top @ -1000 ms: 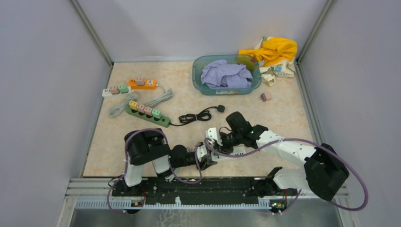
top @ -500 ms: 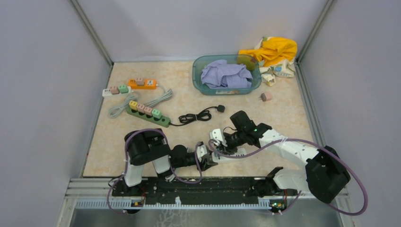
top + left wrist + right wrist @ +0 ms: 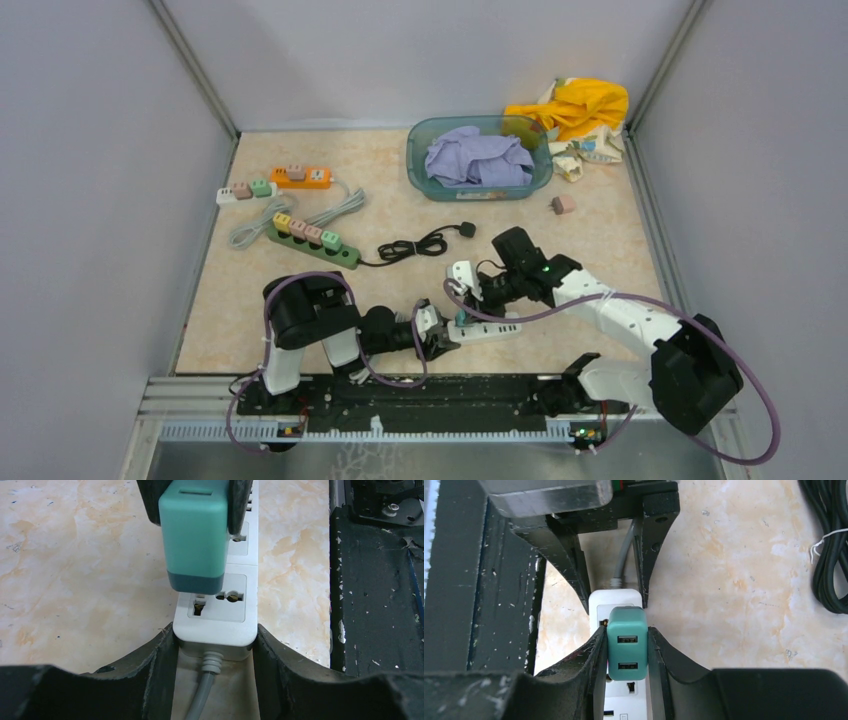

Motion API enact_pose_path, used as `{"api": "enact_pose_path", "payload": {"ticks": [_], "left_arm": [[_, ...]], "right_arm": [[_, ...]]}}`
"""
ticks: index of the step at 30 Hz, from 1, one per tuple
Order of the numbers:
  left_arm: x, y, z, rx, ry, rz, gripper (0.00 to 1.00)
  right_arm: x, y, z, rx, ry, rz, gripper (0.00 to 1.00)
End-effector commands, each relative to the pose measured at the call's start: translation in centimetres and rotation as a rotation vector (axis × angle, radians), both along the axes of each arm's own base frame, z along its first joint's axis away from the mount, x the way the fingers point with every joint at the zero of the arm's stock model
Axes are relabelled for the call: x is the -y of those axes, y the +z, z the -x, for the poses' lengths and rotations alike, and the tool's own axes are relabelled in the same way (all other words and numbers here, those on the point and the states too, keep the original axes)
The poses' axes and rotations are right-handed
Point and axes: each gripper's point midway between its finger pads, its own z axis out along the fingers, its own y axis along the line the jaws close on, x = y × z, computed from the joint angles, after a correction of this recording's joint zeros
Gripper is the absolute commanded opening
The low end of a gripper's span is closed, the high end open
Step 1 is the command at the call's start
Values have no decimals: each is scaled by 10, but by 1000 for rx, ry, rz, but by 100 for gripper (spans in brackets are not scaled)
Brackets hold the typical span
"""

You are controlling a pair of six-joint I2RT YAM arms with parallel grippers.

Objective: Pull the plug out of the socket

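A teal plug (image 3: pixel 626 640) with two USB ports is pinched between the fingers of my right gripper (image 3: pixel 626 632), which is shut on its sides. In the left wrist view the plug (image 3: pixel 195 535) stands raised just above the end socket of a white power strip (image 3: pixel 220 630). A bit of prong shows under the plug. My left gripper (image 3: pixel 215 635) is shut on the strip's cable end, one finger on each side. From the top view, both grippers meet at the strip (image 3: pixel 495 330) near the table's front edge, and the plug (image 3: pixel 461 318) is a small teal spot.
A green power strip (image 3: pixel 310 240), an orange one (image 3: pixel 300 178) and a small white one (image 3: pixel 245 190) lie at the left, all with plugs in them. A black cable (image 3: pixel 425 243) lies mid-table. A teal basin (image 3: pixel 415 165) of cloth and a yellow cloth (image 3: pixel 575 105) are at the back.
My right gripper has shifted slightly up, still over the strip, with the plug in its grip. The teal plug and more of the white strip now show. The left arm has stayed put.
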Motion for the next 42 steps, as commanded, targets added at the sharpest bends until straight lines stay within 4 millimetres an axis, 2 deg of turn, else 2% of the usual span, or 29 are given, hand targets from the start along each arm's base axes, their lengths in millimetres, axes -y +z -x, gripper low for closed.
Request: {"api": "enact_pose_path", "payload": {"ticks": [1, 4, 8, 14, 20, 23, 29, 35, 36, 39, 42], "left_arm": [[-2, 26, -3, 18, 28, 139, 0], [-2, 25, -3, 14, 28, 136, 0], [-2, 25, -3, 7, 30, 134, 0], [-3, 24, -2, 1, 29, 127, 0], [-1, 23, 0, -3, 17, 127, 0], [-1, 23, 0, -5, 18, 127, 0], [-2, 25, -1, -7, 23, 128, 0], [-1, 22, -1, -23, 25, 116, 1], [-1, 22, -1, -28, 30, 117, 4], [-2, 22, -3, -39, 47, 117, 22], [-3, 24, -5, -46, 61, 116, 48]], "right_arm": [[-11, 33, 12, 22, 125, -108, 0], [-20, 35, 16, -10, 131, -131, 0], [-26, 38, 0, 3, 49, -113, 0], [-7, 46, -14, 77, 3, -93, 0], [-1, 51, -4, 67, 56, -114, 0], [0, 52, -5, 67, 50, -112, 0], [7, 58, -26, 75, -59, -113, 0], [24, 63, -57, 101, -233, -122, 0], [27, 64, -63, 106, -267, -122, 0], [42, 67, -86, 136, -410, -112, 0], [62, 71, -110, 153, -578, -123, 0]]}}
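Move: The right hand holds the teal plug, already just clear of the white socket strip. The pink plug pulled earlier lies about 25 cm ahead, 18 cm to its right and 7 cm lower. The strip's middle is level with the hand, some 2 cm right and 7 cm below; the black cable's plug lies 19 cm ahead and 1 cm left, 8 cm down. From the left hand, gripping the strip's cable end, the pink plug is roughly 27 cm ahead, 23 cm right, at about its height. Keeping its pinch on the teal plug, the right hand first rises about 2 cm over the strip, wavering a centimetre or so back and forth, then swings forward and to the right, still climbing, away from the strip and towards the pink plug, ending about 7 cm farther out and 4.5 cm to the right and turning some 20 degrees clockwise. The left hand stays in place with its fingers closed on both sides of the strip's cable end, holding it on the table. ##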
